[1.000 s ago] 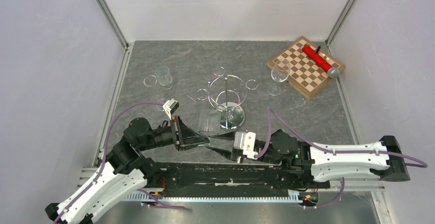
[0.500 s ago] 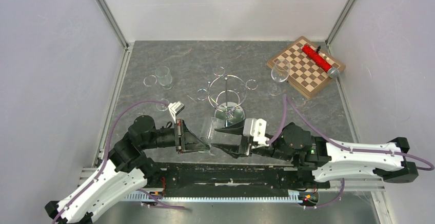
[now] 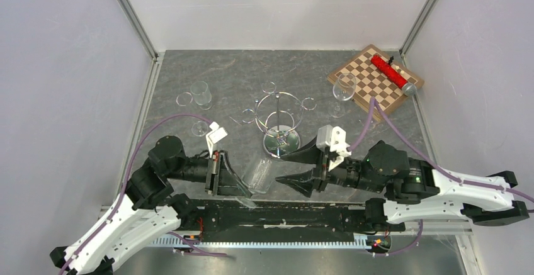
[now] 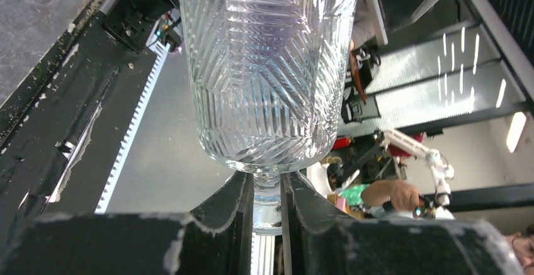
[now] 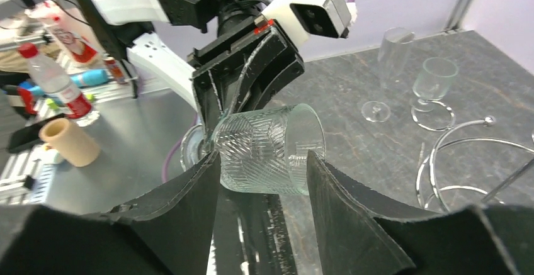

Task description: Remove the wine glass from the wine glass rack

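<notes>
The wine glass (image 3: 261, 174), a cut-pattern bowl on a short stem, lies sideways in the air near the table's front edge. My left gripper (image 3: 244, 185) is shut on its stem (image 4: 267, 207), with the bowl (image 4: 271, 67) filling the left wrist view. The glass is off the wine glass rack (image 3: 279, 121), a chrome wire stand further back (image 5: 469, 155). My right gripper (image 3: 281, 169) is open, and its fingertips face the rim of the glass (image 5: 271, 149) from the right without touching it. In the right wrist view the right gripper (image 5: 264, 190) frames the bowl.
A chessboard (image 3: 368, 95) with a red tool (image 3: 388, 70) sits at the back right, with a stemmed glass (image 3: 343, 89) next to it. Two more glasses (image 3: 201, 93) (image 3: 200, 128) stand left of the rack. The black rail (image 3: 283, 215) runs along the near edge.
My right gripper has opened wider and drawn back to the right. My left gripper has carried the glass away from the rack, toward the near edge.
</notes>
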### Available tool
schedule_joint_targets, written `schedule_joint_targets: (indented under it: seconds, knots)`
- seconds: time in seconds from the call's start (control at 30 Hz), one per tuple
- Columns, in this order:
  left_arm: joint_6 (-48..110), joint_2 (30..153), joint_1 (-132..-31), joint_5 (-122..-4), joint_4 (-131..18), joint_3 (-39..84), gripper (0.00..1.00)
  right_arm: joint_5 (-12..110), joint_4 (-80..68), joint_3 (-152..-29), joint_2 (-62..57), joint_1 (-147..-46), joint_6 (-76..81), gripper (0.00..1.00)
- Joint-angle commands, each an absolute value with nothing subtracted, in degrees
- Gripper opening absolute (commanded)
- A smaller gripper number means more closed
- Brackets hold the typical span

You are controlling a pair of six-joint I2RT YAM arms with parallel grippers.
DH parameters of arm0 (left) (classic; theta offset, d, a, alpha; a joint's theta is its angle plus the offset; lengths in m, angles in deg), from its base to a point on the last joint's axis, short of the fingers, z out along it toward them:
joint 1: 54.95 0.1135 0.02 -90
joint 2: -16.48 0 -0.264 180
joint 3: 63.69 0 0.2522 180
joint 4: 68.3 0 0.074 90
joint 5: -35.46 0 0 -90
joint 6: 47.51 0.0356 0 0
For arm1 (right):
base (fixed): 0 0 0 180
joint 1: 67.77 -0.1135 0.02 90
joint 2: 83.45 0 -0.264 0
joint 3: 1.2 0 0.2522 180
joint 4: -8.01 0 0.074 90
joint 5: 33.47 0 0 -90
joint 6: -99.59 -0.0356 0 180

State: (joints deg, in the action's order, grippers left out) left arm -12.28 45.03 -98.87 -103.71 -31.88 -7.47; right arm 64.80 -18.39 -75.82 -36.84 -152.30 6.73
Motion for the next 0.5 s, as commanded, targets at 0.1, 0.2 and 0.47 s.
schedule_joint_targets:
  seconds: [0.1,0.2,0.47]
  knots:
    - [1.4,46.0,-99.2,-114.1,-26.4,-2.3,0.02,53.9,-26.8,-82.3,-38.4,-152.2,-0.9,0.56]
    - [5.3,46.7,-99.2,-114.8,-22.1,-1.3,0.02,50.1,-28.8,-84.2,-37.8,-152.2,-0.7,0.55]
    - [10.0,47.0,-99.1,-118.6,-19.0,-1.1,0.02,40.0,-32.0,-87.9,-33.0,-152.1,4.5,0.55]
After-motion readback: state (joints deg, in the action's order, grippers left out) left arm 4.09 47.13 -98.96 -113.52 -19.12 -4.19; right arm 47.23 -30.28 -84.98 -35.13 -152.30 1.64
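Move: The left gripper already holds the wine glass by its stem, the bowl lying about 4 cm ahead and 3 cm right of that hand at the same height. The open right gripper has the bowl some 5 cm to its left, level fore and aft, a touch lower. The rack stands about 22 cm ahead and 10 cm right of the left hand, its middle roughly 12 cm lower; from the right hand it is about 18 cm ahead and 1 cm left. Draw the left gripper back about 3 cm, easing left and down by roughly 2 cm each, keeping its hold on the stem and turning some 10 degrees clockwise. Pull the open right gripper back about 6 cm, beyond the rack-facing bowl's own retreat, drifting slightly right and up while it turns nearly 20 degrees counter-clockwise; leave its fingers spread and empty. ##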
